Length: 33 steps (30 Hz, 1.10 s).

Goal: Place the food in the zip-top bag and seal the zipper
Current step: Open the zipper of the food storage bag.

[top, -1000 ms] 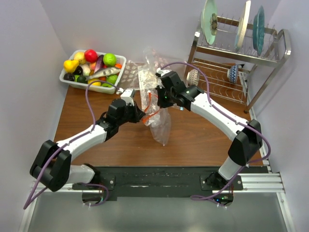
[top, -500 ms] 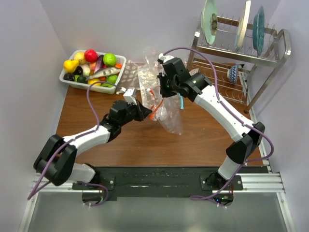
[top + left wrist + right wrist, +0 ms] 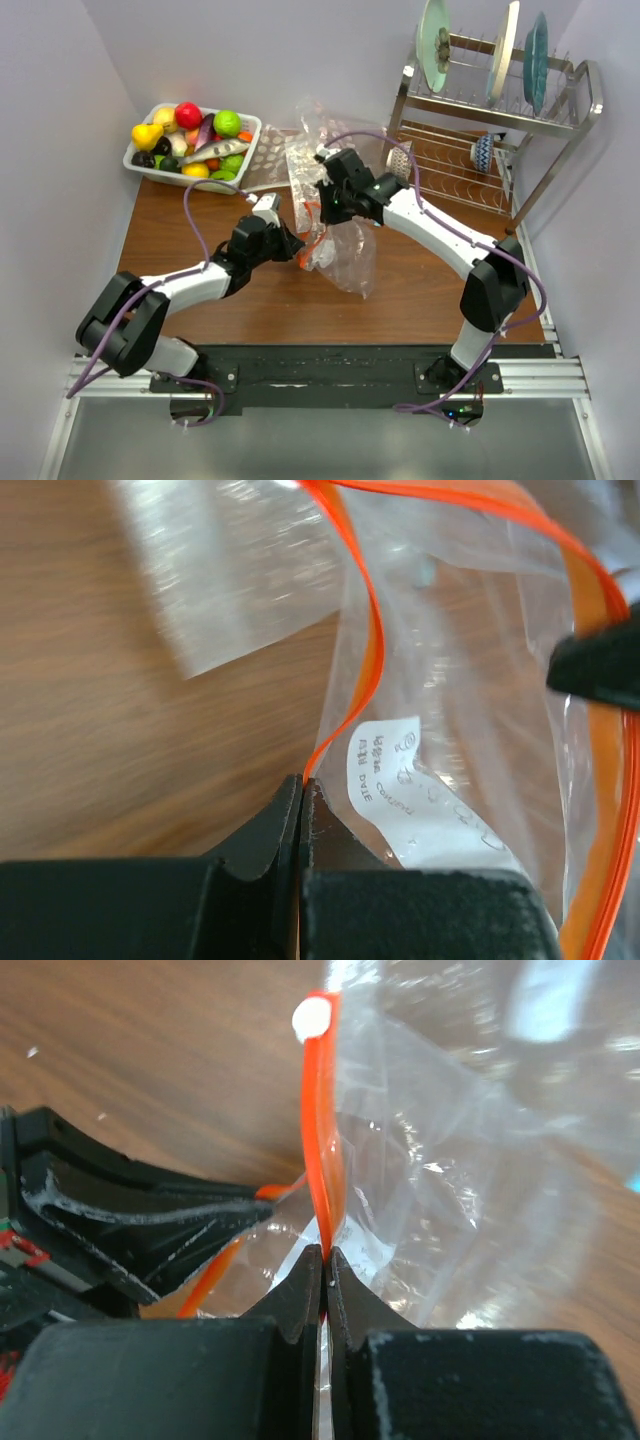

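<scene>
A clear zip-top bag point(image 3: 340, 258) with an orange-red zipper point(image 3: 316, 215) hangs between my two grippers above the brown table; I see no food in it. My left gripper point(image 3: 296, 243) is shut on one side of the zipper strip point(image 3: 345, 690). My right gripper point(image 3: 327, 199) is shut on the other side of the strip point(image 3: 320, 1140). The left gripper's black fingers point(image 3: 120, 1210) show in the right wrist view. The bag has a white label point(image 3: 420, 790). The food point(image 3: 192, 140) lies in a white bin at the back left.
The white bin point(image 3: 140, 166) stands at the back left corner. More clear bags point(image 3: 300, 150) lie behind the held bag. A metal dish rack point(image 3: 490, 120) with plates and bowls stands at the back right. Purple walls close in left and right.
My right gripper has dropped and shifted left with the bag's mouth. The left gripper has dropped slightly. The bag's body has swung to the right.
</scene>
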Motion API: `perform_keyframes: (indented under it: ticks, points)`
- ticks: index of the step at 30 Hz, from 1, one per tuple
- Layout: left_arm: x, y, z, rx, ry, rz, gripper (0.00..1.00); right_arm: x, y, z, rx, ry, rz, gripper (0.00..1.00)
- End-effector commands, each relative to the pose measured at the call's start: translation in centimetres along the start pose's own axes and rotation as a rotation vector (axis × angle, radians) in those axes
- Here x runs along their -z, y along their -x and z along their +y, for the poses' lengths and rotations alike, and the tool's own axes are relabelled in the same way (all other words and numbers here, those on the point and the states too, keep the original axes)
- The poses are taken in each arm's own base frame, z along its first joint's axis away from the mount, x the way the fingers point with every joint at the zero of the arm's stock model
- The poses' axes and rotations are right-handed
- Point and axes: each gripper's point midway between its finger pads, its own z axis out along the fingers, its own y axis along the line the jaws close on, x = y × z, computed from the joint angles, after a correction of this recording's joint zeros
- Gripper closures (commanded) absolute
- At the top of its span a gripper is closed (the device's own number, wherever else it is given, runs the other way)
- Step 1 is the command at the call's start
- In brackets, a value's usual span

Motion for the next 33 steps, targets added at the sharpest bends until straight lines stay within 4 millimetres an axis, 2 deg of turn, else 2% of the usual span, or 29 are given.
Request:
perform_keyframes:
  ticks: [1, 3, 7, 14, 19, 21, 23, 25, 27, 28, 30, 31, 33]
  points:
    - [1.6, 0.1, 4.7, -0.05, 0.214, -0.038, 1.0, -0.8, 2.0, 5.2, -0.094, 0.272, -0.111, 1.0]
    - [2.0, 0.0, 6.4, -0.049, 0.279, -0.046, 1.0, -1.3, 1.5, 4.3, -0.102, 0.224, -0.116, 1.0]
    - [2.1, 0.1, 8.1, -0.044, 0.346, -0.053, 1.0, -1.4, 1.1, 2.2, -0.064, 0.115, -0.088, 1.0]
    - [2.2, 1.1, 8.9, -0.04, 0.401, -0.095, 1.0, 0.3, 1.7, 1.4, -0.038, 0.06, -0.073, 1.0]
    - [2.9, 1.8, 10.8, -0.027, 0.484, -0.101, 1.0, 1.3, 2.9, -1.7, -0.047, -0.072, -0.123, 1.0]
    - [2.9, 1.9, 10.9, -0.026, 0.489, -0.104, 1.0, 1.8, 3.2, -2.0, -0.041, -0.082, -0.134, 1.0]
    - [2.5, 2.2, 10.1, -0.039, 0.439, -0.104, 1.0, 1.6, 3.0, -1.4, -0.037, -0.05, -0.12, 1.0]
    - [2.1, 2.1, 8.2, -0.07, 0.333, -0.083, 0.75, 1.2, 3.0, -0.7, -0.033, -0.014, -0.108, 1.0]
    - [2.2, 2.8, 7.1, -0.073, 0.28, -0.11, 0.5, 0.3, 2.5, -0.5, -0.042, -0.001, -0.085, 1.0]
    - [2.6, 3.4, 6.0, -0.075, 0.237, -0.13, 0.46, 0.0, 2.4, -0.3, -0.045, 0.009, -0.085, 1.0]
    - [3.1, 4.1, 5.2, -0.081, 0.212, -0.142, 0.39, -0.7, 2.1, 0.0, -0.053, 0.025, -0.069, 1.0]
    - [3.4, 5.5, 4.1, -0.088, 0.191, -0.164, 0.37, -0.9, 2.2, 0.2, -0.056, 0.035, -0.073, 1.0]
    - [3.8, 5.9, 3.8, -0.092, 0.207, -0.141, 0.35, -1.5, 2.0, 0.2, -0.065, 0.035, -0.067, 1.0]
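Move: Both hands already pinch the orange-zippered lips of the bag. Its half-open mouth is centred about 3 cm ahead, 3 cm right and 3 cm above the left hand; from the right hand it lies some 3 cm back, 2 cm left and 5 cm below. The clear body hangs about 10 cm right and 2 cm back of the left hand. Spare bags lie roughly 20 cm ahead and 3 cm right of it, the food tray about 26 cm ahead and 26 cm left. Leftward and a little down, the left hand draws its pinched lip away from the right hand, about 9 cm, turning some 20 degrees counter-clockwise; then its fingers open and it eases back right and up a couple of centimetres. The right hand keeps its pinch, dips a little down and left, then returns up and to the right and holds nearly still. ##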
